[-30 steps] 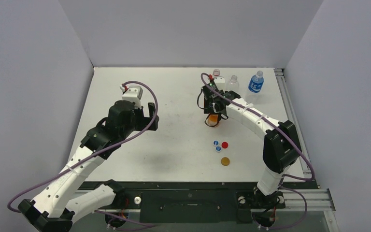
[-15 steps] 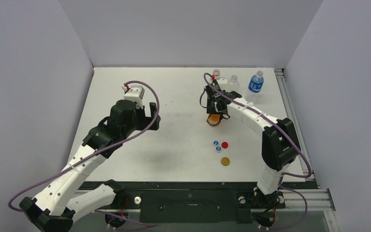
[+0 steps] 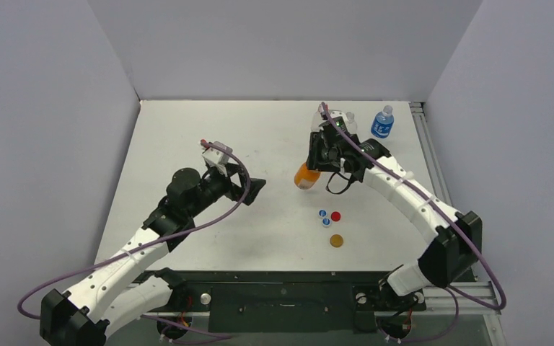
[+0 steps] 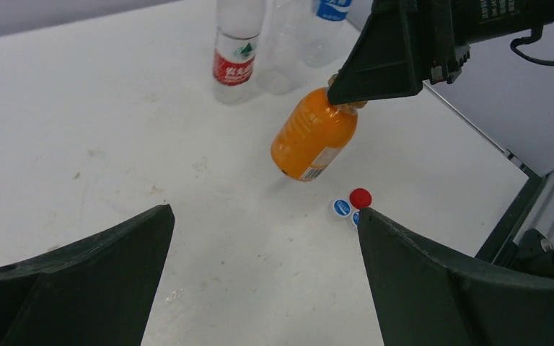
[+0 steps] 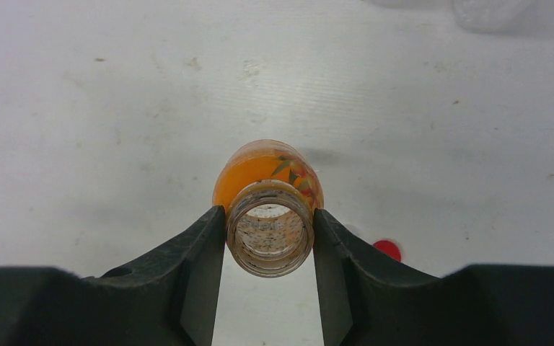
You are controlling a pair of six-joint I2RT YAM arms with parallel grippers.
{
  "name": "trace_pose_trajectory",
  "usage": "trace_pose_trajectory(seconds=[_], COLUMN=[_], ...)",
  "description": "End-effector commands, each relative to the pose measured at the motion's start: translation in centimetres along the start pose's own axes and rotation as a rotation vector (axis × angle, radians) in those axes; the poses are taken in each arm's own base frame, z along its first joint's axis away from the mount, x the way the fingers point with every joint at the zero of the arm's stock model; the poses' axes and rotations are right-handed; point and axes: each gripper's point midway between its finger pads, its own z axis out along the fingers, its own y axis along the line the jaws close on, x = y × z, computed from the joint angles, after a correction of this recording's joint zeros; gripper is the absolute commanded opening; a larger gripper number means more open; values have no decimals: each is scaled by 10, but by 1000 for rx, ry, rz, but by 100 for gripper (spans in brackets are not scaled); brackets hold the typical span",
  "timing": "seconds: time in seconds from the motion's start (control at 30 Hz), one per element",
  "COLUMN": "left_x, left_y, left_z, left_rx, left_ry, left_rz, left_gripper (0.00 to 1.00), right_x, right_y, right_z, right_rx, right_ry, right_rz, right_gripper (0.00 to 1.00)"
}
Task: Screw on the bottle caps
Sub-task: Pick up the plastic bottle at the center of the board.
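My right gripper point(image 3: 324, 160) point(image 5: 269, 216) is shut on the open neck of an orange bottle point(image 3: 304, 175) point(image 4: 313, 135) point(image 5: 257, 166). The bottle hangs tilted above the table, uncapped. The bottle caps lie loose on the table below it: two blue-and-white ones point(image 3: 322, 213) point(image 3: 326, 222), a red one point(image 3: 336, 215) point(image 4: 361, 197) and an orange-gold one point(image 3: 337, 241). My left gripper point(image 3: 249, 186) point(image 4: 265, 213) is open and empty, left of the bottle and facing it. Its right finger hides part of one blue-and-white cap in the left wrist view.
Three more uncapped bottles stand at the back right: a red-labelled one point(image 4: 234, 52), a clear one point(image 3: 348, 121) point(image 4: 285, 43) and a blue-labelled one point(image 3: 382, 123). A metal rail point(image 3: 433, 166) runs along the table's right edge.
My right gripper closed on the orange bottle's neck and lifted it off the table, tilting it leftward. My left arm swung right and turned toward the bottle.
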Motion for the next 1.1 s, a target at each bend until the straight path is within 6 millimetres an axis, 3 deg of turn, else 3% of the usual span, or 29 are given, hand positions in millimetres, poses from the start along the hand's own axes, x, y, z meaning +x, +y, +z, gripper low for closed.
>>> trace_pose_trajectory(seconds=[0.0, 0.2, 0.4, 0.63, 1.07], left_x=[-41, -26, -16, -10, -13], left_y=[-52, -68, -90, -110, -104], left_z=[-3, -14, -18, -17, -10], left_rx=[307, 420, 504, 539, 496], left_ry=[-208, -228, -220, -217, -247], left_rz=[208, 341, 405, 455, 474], left_gripper=[97, 97, 97, 96, 97], right_x=[11, 12, 8, 1, -2], right_y=[50, 79, 102, 117, 125], right_z=[-56, -107, -142, -170, -198], right_rx=[-224, -389, -499, -598, -666], right_ry=[-8, -39, -67, -89, -112], right_rz=[-7, 9, 14, 34, 45], right_gripper=[5, 6, 6, 6, 6])
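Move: My right hand already holds the orange plastic bottle by its neck, the bottle's middle about 6 cm below it and 2 cm left, level fore and aft. From my empty left hand that middle is some 6 cm ahead, 15 cm right and 12 cm lower. The left hand lies about 6 cm back, 18 cm left and 6 cm above the right. From the right hand, the blue caps are about 5 cm back, 3 cm right and 21 cm down; the red-label bottle is 17 cm ahead, 3 cm right and 9 cm down. Keeping its pinch on the neck, my right hand lifts the bottle about 14 cm, draws it back nearly as far and carries it left towards my left hand, rolling so the bottle's base swings up to the left. My left hand comes back and right to meet it, turning some 30 degrees clockwise and tipping its fingertips up, then nearly stops with the fingers wide open around the bottle's body. ##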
